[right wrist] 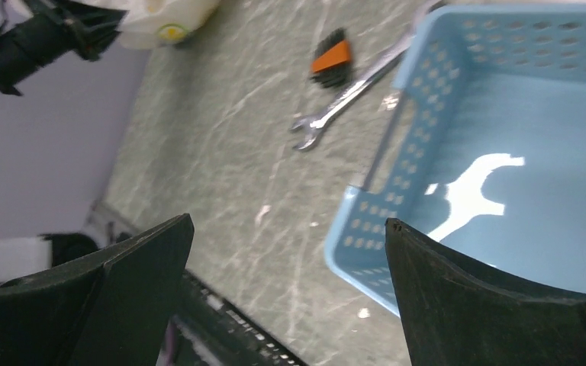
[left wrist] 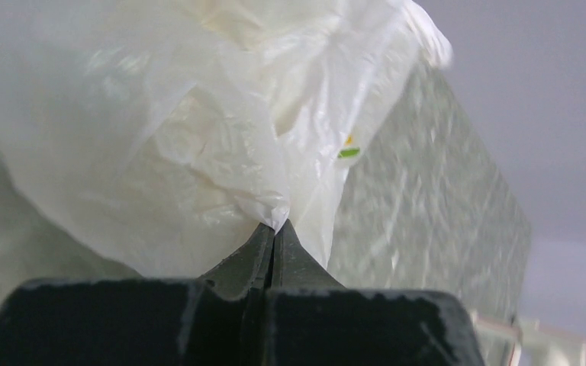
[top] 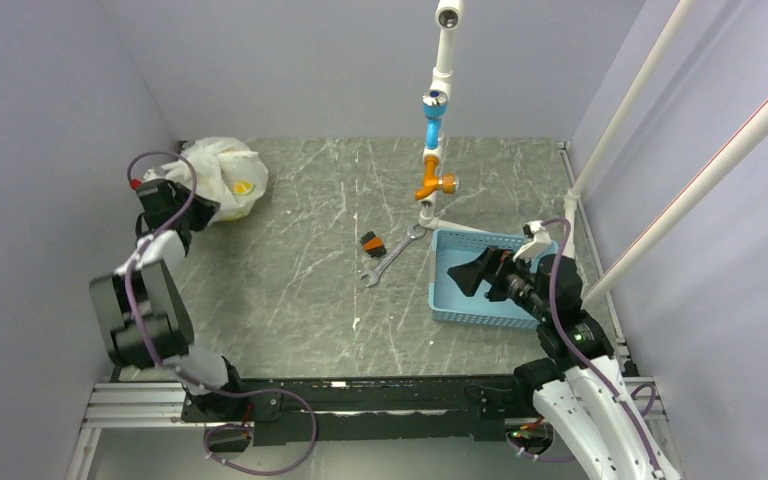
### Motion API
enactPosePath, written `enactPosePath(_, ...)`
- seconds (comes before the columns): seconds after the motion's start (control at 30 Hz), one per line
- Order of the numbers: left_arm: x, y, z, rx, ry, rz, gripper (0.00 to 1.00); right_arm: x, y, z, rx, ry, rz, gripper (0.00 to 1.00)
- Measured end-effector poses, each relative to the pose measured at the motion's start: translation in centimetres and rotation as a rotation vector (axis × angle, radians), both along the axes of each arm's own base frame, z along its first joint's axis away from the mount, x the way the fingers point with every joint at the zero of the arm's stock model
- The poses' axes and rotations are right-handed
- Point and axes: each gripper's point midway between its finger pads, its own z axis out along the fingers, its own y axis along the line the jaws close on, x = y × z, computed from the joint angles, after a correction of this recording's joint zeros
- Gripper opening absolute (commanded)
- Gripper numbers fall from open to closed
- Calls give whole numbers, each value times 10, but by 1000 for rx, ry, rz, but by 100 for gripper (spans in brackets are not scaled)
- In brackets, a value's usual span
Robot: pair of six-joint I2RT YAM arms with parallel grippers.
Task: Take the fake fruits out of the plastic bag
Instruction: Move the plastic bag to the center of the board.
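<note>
The plastic bag lies bunched at the table's far left corner, white and crinkly with a small yellow-green print. My left gripper is shut on a pinched fold of the plastic bag at its near edge. In the top view the left gripper touches the bag's near side. The fake fruits are hidden inside the bag. A yellow patch shows on it; fruit or print, I cannot tell. My right gripper is open and empty above the near left corner of the basket, and the right gripper is far from the bag.
A light blue slotted basket stands at the right, its wall below my right fingers. A silver wrench and a small orange-and-black piece lie mid-table. An upright white pipe with blue and orange fittings rises behind them.
</note>
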Motion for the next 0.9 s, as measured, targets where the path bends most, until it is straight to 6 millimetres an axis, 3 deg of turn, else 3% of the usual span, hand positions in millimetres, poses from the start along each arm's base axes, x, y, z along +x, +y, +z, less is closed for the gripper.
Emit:
enactPosePath(0.1, -40, -49, 12, 9, -8, -111, 0, -6, 17, -8, 75, 35, 83, 100)
enactPosePath(0.17, -69, -79, 10, 10, -9, -191, 0, -12, 25, -17, 107, 68, 116, 100)
enactPosePath(0.37, -159, -152, -27, -56, 23, -396, 0, -28, 40, -17, 141, 84, 186, 100)
enactPosePath(0.5, -201, -190, -43, -107, 64, -529, 0, -39, 57, -21, 131, 105, 259, 100)
enactPosePath(0.67, -234, -221, -33, -142, 44, -664, 5, -65, 85, -37, 79, 156, 359, 100)
enactPosePath(0.7, -241, -226, -30, -154, 34, -683, 8, -69, 89, -38, 70, 158, 372, 100)
enactPosePath(0.8, -261, -238, -25, -187, 10, -747, 34, -82, 106, -45, 32, 159, 414, 100)
enactPosePath(0.9, -279, -247, -19, -244, -16, -815, 54, -94, 125, -51, -12, 172, 452, 100)
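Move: Pinched in the left fingers by its top, the plastic bag has its body about 10 cm ahead and 7 below; the middle of the board lies some 8 cm back and 33 to the right, 14 below. The dark brush sits about 36 right and 2 back, the wrench 41 right and 5 back. From the open right hand the bag is roughly 31 ahead, 55 left and 13 below, the blue basket 6 ahead, 8 right and 17 below. Swinging back and to the right by some 35 cm, the shut left fingers carry the plastic bag by its top towards the board's middle, dipping slightly and turning about 45 degrees clockwise, then start to open near the end. The open right hand comes left, back and a little down towards the bag, turning some 25 degrees counter-clockwise, still not touching. ##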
